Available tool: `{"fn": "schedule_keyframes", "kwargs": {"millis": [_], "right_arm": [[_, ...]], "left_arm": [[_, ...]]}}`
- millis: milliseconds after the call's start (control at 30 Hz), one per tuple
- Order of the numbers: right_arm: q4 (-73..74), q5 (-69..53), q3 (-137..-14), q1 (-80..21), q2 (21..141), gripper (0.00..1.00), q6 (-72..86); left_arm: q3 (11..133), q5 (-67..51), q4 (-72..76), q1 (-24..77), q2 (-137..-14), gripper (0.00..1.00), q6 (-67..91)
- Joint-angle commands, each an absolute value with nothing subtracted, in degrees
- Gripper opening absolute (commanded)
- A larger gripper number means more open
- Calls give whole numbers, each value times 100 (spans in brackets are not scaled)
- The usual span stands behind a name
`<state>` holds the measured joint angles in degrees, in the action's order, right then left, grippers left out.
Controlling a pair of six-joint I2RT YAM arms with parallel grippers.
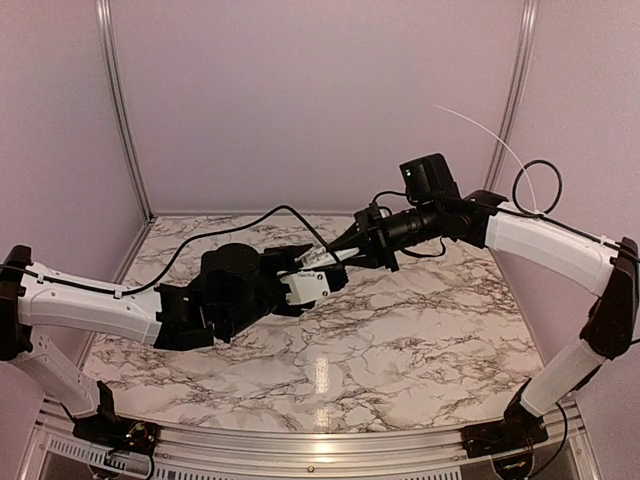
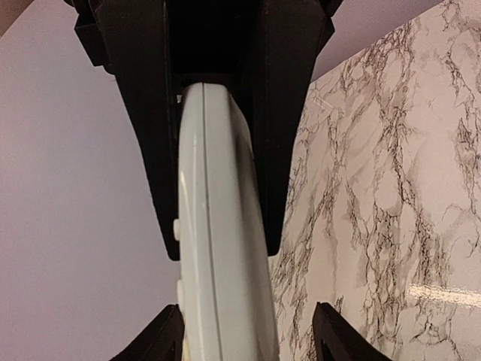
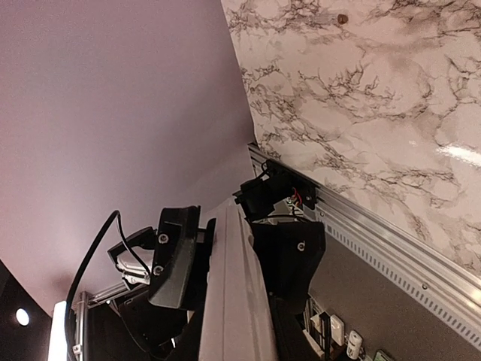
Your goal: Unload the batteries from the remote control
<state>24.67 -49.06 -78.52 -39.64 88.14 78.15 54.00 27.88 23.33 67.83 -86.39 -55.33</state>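
The white remote control (image 1: pixel 318 259) hangs in the air over the middle of the marble table (image 1: pixel 420 340), between both arms. My right gripper (image 1: pixel 338 256) is shut on one end of it; its black fingers (image 2: pixel 274 150) clamp the slim body on both sides. My left gripper (image 2: pixel 248 337) straddles the other end with its jaws apart, the left tip close to the remote control (image 2: pixel 218 271) and a gap on the right. In the right wrist view the remote control (image 3: pixel 233 293) runs edge-on between the left gripper's fingers (image 3: pixel 176 256). The batteries are hidden.
Lilac walls close the table on three sides. A metal rail (image 3: pixel 391 248) runs along the near edge. A small brown speck (image 3: pixel 342 18) lies on the marble. Black cables (image 1: pixel 250 222) hang from both arms.
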Motion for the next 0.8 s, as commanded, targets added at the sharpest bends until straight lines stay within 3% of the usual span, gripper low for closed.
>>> {"fn": "schedule_keyframes", "kwargs": {"millis": [0,133,367,533,600,767], "right_arm": [[2383,-4440,-8080,-4179,8738,1,8296],[2330,-4261,-8073,-4223,8643,1,8369],[2329,-4129,-7934,-4227,8507,1,8413],[2260,-4053,-7795,-4228,8400,2,8472],[2259,-4031,-7775,-4227,8379,5,8465],[2237,-3885,-7693,-4228,8341,15,8540]], "left_arm": [[5226,2693,2617,6812,-8372,57,-5669],[5203,2675,2564,6812,-8288,47,-5744],[5231,2637,2558,6812,-8216,37,-5822],[5274,2665,2487,6812,-8215,18,-5834],[5278,2688,2444,6812,-8210,12,-5843],[5290,2715,2298,6812,-8119,9,-5789]]}}
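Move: Between the two grippers, well above the table, hangs the remote control, gripped by the right hand at its far end from the left hand. Its middle lies about 2 cm ahead of the left hand and 3 cm to its right, roughly level with it; the left fingers stand open either side of the nearer end. From the right hand, the middle is some 4 cm to the left, about level in reach and height. Nothing else is close. Closing its half-open fingers around the free end of the remote control, the left hand rises about 2 cm, shifts slightly to its left and tips up a few degrees, ending with both fingers pinching the casing. The right hand keeps its grip on the other end throughout, rising about 1 cm and turning some 5 degrees clockwise. ##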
